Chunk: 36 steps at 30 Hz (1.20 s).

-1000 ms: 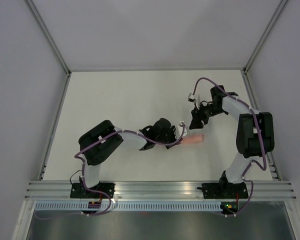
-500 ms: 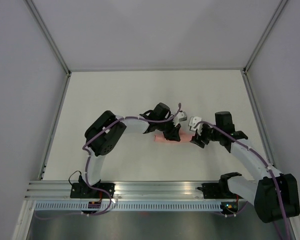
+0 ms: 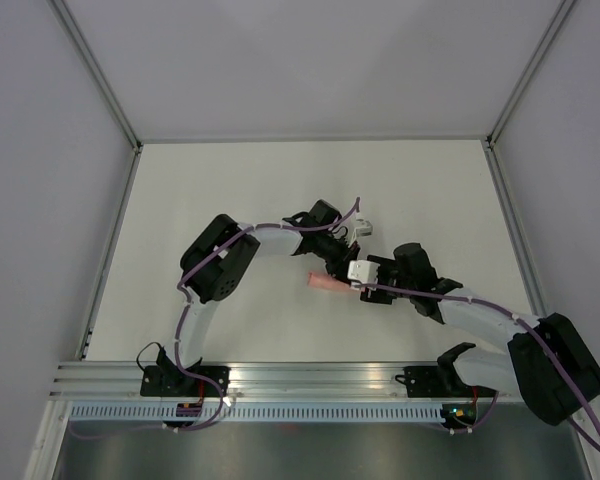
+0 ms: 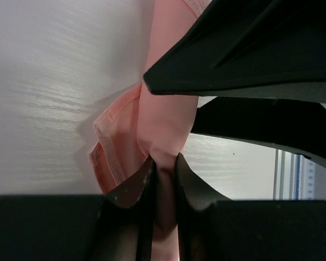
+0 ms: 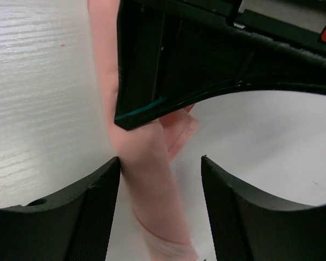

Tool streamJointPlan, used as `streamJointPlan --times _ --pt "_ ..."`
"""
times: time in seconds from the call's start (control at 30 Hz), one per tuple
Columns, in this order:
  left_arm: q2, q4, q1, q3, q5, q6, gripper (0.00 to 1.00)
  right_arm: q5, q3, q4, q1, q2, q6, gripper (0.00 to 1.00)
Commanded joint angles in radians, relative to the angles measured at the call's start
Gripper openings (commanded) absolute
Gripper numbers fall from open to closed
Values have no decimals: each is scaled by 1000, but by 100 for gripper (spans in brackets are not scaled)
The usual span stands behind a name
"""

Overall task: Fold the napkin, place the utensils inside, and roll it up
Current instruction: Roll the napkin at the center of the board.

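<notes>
The napkin [image 3: 323,284] lies on the white table as a narrow pale pink roll. My left gripper [image 3: 341,264] is shut on the napkin [image 4: 165,117]: both fingertips pinch a fold of the cloth at the left gripper [image 4: 164,159]. My right gripper [image 3: 366,287] stands open astride the napkin [image 5: 152,190], which touches the left fingertip of the right gripper [image 5: 160,161]; the other fingertip is apart from the cloth. A loose hemmed flap [image 4: 106,157] sticks out beside the roll. The utensils are hidden.
The two grippers crowd each other over the roll: the right finger [image 4: 250,49] fills the left wrist view, and the left gripper's body [image 5: 206,60] hangs over the right. A metal rail [image 3: 320,378] runs along the near edge, and walls close in the table's sides.
The right arm has moved a short way down to the roll, its jaws opening wider. The napkin has shifted left, and the left jaws have narrowed onto the cloth.
</notes>
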<state>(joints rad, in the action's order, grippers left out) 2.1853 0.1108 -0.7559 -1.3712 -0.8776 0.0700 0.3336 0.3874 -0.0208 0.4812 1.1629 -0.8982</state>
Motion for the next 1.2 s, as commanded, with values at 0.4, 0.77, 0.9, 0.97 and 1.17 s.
streamJointPlan --times 0.4,0.77,0.9,0.97,1.17 --pt "93 242 10 46 75 -39 34 -28 99 65 63 122 8 48" --pt "-103 24 58 124 144 -208 46 33 226 292 59 253 -19 25" --pt "-166 -58 75 158 192 -251 47 70 274 384 48 297 -37 25" --pt "-191 -85 90 184 203 -280 48 97 312 421 37 320 -54 25" --pt "-318 -259 130 318 302 -334 48 163 418 559 -10 423 -102 25"
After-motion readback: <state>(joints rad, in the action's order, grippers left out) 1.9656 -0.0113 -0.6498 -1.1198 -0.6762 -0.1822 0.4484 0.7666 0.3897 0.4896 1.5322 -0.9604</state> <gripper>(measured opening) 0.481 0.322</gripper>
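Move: The rolled napkin lies left to right under both my hands. Its middle is about at my left fingertips, which already pinch it. From my open right hand, the middle is some 7 cm to the left and 2 cm lower, with the roll's right part running between the fingers. A loose corner sticks out about 3 cm ahead of the roll's line, roughly 2 cm to the right of my left hand and 5 cm left of my right. I hand the roll over. My right hand sinks about 2 cm and eases as far to the left, closing until it pinches the roll, and keeps tipping forward, some 20 degrees in all. My left hand slides back a little, opens and lets go, then swings off to the left and forward, rising slightly and turning counter-clockwise. ##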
